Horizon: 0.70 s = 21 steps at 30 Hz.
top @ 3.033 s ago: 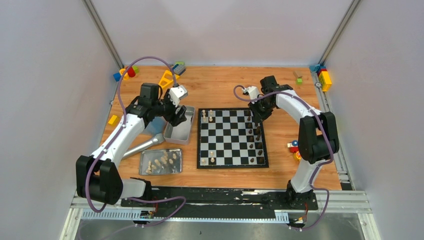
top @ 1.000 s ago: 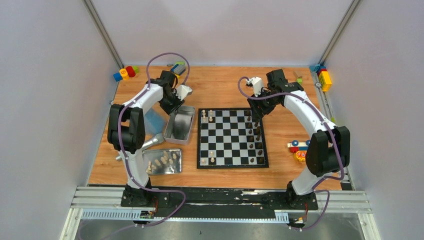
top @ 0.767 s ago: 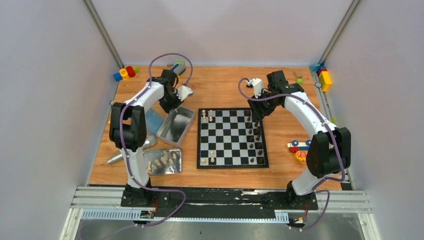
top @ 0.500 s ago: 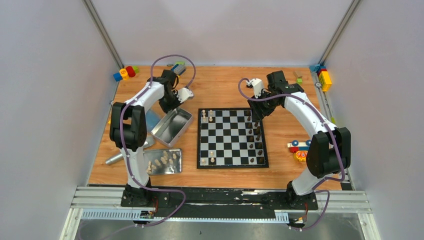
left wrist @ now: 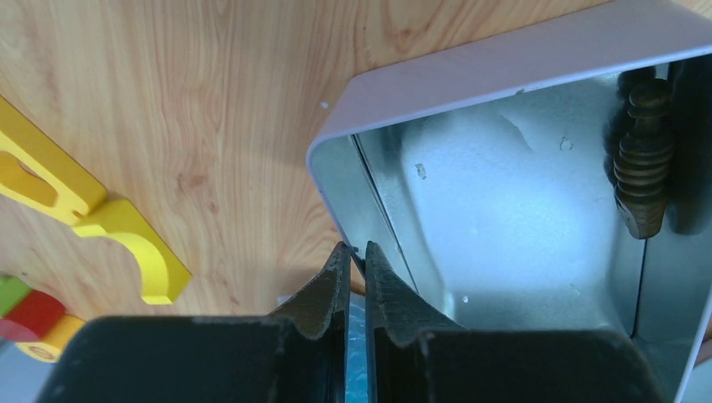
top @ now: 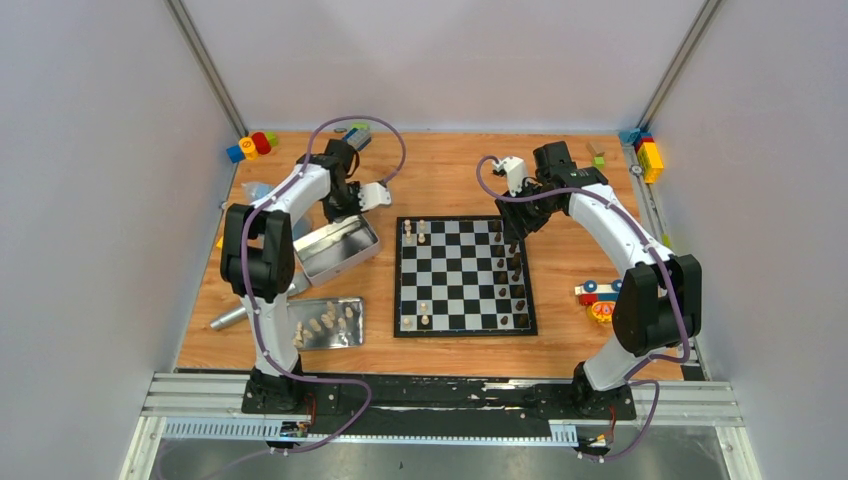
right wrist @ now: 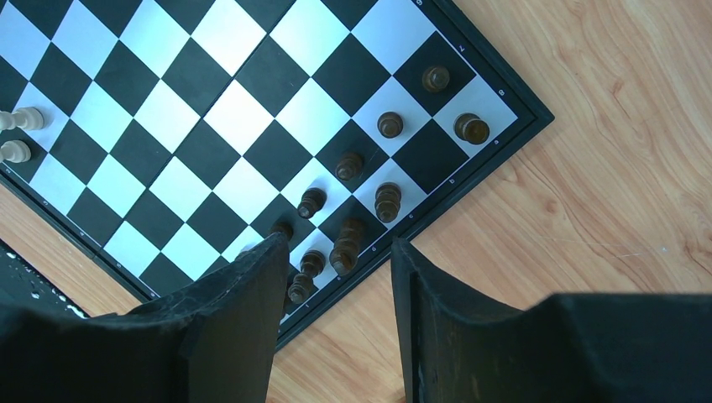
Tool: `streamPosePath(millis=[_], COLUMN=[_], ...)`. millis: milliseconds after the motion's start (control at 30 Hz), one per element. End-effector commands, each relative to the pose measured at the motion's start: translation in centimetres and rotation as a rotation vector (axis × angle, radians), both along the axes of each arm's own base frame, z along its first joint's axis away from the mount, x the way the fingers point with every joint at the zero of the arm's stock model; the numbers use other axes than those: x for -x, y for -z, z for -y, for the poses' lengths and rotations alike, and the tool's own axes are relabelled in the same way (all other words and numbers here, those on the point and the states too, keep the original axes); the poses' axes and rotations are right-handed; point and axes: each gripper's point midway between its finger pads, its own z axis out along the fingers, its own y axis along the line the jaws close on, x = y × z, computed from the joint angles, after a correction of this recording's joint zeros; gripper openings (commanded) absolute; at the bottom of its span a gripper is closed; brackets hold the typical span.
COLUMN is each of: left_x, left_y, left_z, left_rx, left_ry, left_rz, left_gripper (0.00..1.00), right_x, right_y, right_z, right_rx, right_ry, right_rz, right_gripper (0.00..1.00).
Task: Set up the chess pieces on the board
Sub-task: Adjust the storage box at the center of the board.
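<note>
The board (top: 460,290) lies mid-table. Dark chess pieces (top: 512,270) stand along its right side, and a few cream ones (top: 414,232) stand on its left. My left gripper (left wrist: 357,249) is shut on the side wall of a metal tin (left wrist: 504,210), seen from above as the tin (top: 338,247) under the left gripper (top: 352,212). One dark piece (left wrist: 645,159) lies inside the tin. My right gripper (right wrist: 336,252) hangs open over the board's (right wrist: 252,126) far right corner, above dark pieces (right wrist: 387,201), holding nothing.
A flat metal tray (top: 355,305) with several cream pieces sits at the front left, with a silver cylinder (top: 228,319) beside it. Colourful blocks lie at the back left (top: 252,146) and back right (top: 648,155). A toy (top: 597,298) sits right of the board. A yellow block (left wrist: 92,214) lies near the tin.
My left gripper has closed on the tin's wall and swung the tin round clockwise, flat on the table. The right arm has risen and its gripper has opened.
</note>
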Motion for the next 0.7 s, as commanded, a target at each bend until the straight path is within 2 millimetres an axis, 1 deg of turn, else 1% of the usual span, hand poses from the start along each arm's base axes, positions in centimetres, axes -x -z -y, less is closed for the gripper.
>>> streamPosePath(millis=[0,33,67,100,133,167,200,267,333,367,467,500,567,600,633,667], left_x=[-0.2,0.0,0.7,0.8,1.4,1.6,2.1,2.3,2.0,1.8,0.6,0.5,0.4,0.6,0.7,1.0], left_y=[-1.7,-2.0,-1.5,-1.7,-1.2,-1.3,-0.9,-1.0,-1.3,-1.8,-3.0,-3.6,-4.2,-4.5,-5.0,-5.1], left_z=[2.9,3.3,3.9,4.1,4.5,4.7,5.0,5.4,5.6,5.5,5.0,4.8,3.9,3.8,3.1,2.9], left_rx=[0.012,0.004,-0.003,-0.016,-0.023,-0.03,-0.035,-0.04,-0.034,-0.032,-0.042,-0.028,0.003,0.028,0.045,0.071], left_ry=[0.226,0.264,0.296,0.33,0.356,0.38,0.4,0.423,0.419,0.392,0.294,0.247,0.159,0.117,0.08,0.034], left_rz=[0.081,0.093,0.084,0.093,0.084,0.09,0.081,0.093,0.122,0.142,0.201,0.208,0.212,0.211,0.219,0.215], left_gripper=[0.0,0.0,0.0,0.0,0.01,0.03,0.04,0.09,0.16,0.22,0.31,0.32,0.36,0.39,0.41,0.44], right_x=[-0.5,-0.5,-0.5,-0.5,-0.4,-0.4,-0.4,-0.4,-0.3,-0.2,-0.2,-0.2,-0.2,-0.2,-0.1,-0.1], right_y=[-1.5,-1.5,-1.5,-1.4,-1.4,-1.4,-1.3,-1.1,-1.0,-0.9,-0.9,-0.9,-1.0,-1.0,-1.0,-1.0], right_z=[-0.4,-0.4,-0.4,-0.3,-0.4,-0.4,-0.4,-0.4,-0.4,-0.4,-0.4,-0.4,-0.5,-0.5,-0.5,-0.5], right_rx=[-0.034,-0.033,-0.033,-0.032,-0.032,-0.032,-0.033,-0.032,-0.032,-0.031,-0.033,-0.034,-0.039,-0.041,-0.042,-0.042], right_ry=[0.006,0.006,0.006,0.005,0.004,0.005,0.004,0.003,0.002,0.001,0.0,-0.002,-0.004,-0.004,-0.005,-0.004], right_rz=[0.053,0.053,0.052,0.052,0.049,0.05,0.048,0.044,0.04,0.039,0.039,0.04,0.042,0.042,0.043,0.042], right_gripper=[0.49,0.49,0.49,0.49,0.49,0.49,0.49,0.49,0.49,0.49,0.49,0.49,0.49,0.49,0.49,0.49])
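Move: The left fingers already pinch the storage box's far rim near its far right corner; the box's middle is about 6 cm back, 2 cm left and 3 cm below. A dark piece in it lies some 5 cm back and 3 cm right. The metal tray is around 22 cm back and 3 cm left, the chessboard's middle about 25 cm right and 12 cm back. From the idle right hand, the box is roughly 37 cm left, 3 cm back. The left hand draws the box rim about 5 cm right and back, turning 20 degrees clockwise, then opens. ##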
